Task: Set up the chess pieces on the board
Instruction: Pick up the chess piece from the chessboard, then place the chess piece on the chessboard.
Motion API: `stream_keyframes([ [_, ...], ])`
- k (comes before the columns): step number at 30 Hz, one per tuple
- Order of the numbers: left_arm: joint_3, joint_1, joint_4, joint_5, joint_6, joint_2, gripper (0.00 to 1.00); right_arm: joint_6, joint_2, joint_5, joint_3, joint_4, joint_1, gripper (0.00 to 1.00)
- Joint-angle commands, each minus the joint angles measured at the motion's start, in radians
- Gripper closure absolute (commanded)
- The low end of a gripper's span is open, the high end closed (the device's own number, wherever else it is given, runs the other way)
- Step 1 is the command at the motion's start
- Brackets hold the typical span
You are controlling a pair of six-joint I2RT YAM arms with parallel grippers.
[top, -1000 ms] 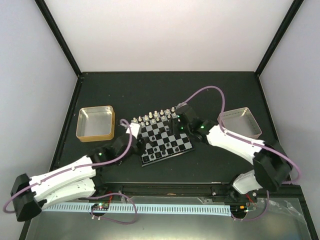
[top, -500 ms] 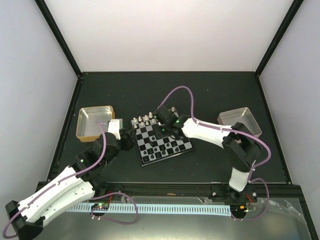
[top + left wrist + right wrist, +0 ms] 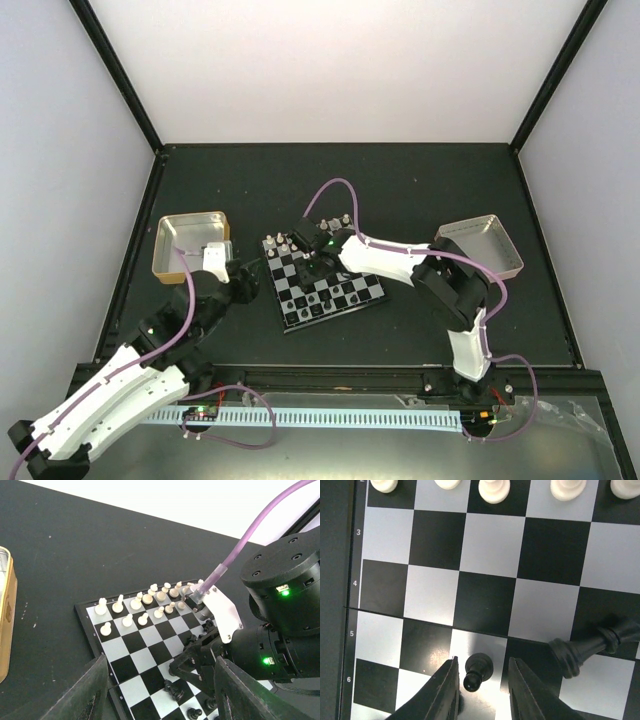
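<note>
The board (image 3: 352,290) lies mid-table, with white chess pieces (image 3: 142,605) in two rows along its far side. My right gripper (image 3: 482,690) reaches down over the board's left half (image 3: 308,280), open. Its fingers (image 3: 442,692) straddle an upright black pawn (image 3: 478,670) with a gap on each side. A taller black piece (image 3: 582,649) lies toppled just to the right. Other black pieces (image 3: 192,712) stand on the near rows. My left gripper (image 3: 165,700) hangs open at the board's left edge (image 3: 250,285), with nothing between its fingers.
A gold-rimmed tray (image 3: 188,246) sits left of the board, close behind my left wrist. A silver metal tray (image 3: 482,244) sits to the right. The right arm's wrist (image 3: 285,605) fills the right side of the left wrist view.
My right gripper has swept left from the board's right edge to its left half and narrowed its jaws around the pawn. My left arm has drawn back off the board, its jaws slightly wider.
</note>
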Motion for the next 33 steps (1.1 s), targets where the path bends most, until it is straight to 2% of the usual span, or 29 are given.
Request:
stream_keyframes([
  [1,-0.006,0.011,-0.025,-0.011,-0.007,-0.012,0.40,-0.005,0.013,0.002,0.028,-0.025,0.005,0.74],
  [8,-0.009,0.011,-0.021,-0.008,-0.008,-0.011,0.40,0.000,0.019,-0.005,0.019,-0.016,0.005,0.88],
  [15,-0.007,0.011,-0.024,-0.007,-0.008,-0.009,0.40,0.004,-0.031,0.041,-0.017,0.043,0.005,0.93],
  [26,-0.007,0.012,-0.017,-0.006,-0.012,-0.002,0.40,0.037,-0.306,0.162,-0.210,0.076,-0.011,0.94],
  [33,-0.009,0.012,0.005,0.011,-0.010,0.022,0.40,0.064,-0.389,0.151,-0.347,0.022,-0.100,0.94],
])
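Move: The upright black chess piece is already between the right hand's open fingers, its middle about 1 cm below the hand point. From that hand, all slightly lower, a toppled black piece lies about 3 cm ahead and 4 cm right, another about 2 cm back and 1 cm left, and the nearest white pawn stands about 7 cm ahead and 2 cm left. From the left hand, the upright piece is roughly 8 cm ahead, 8 cm right and 16 cm down. The right hand pinches the upright black piece, then lifts it about 6 cm and carries it 7 cm right. ##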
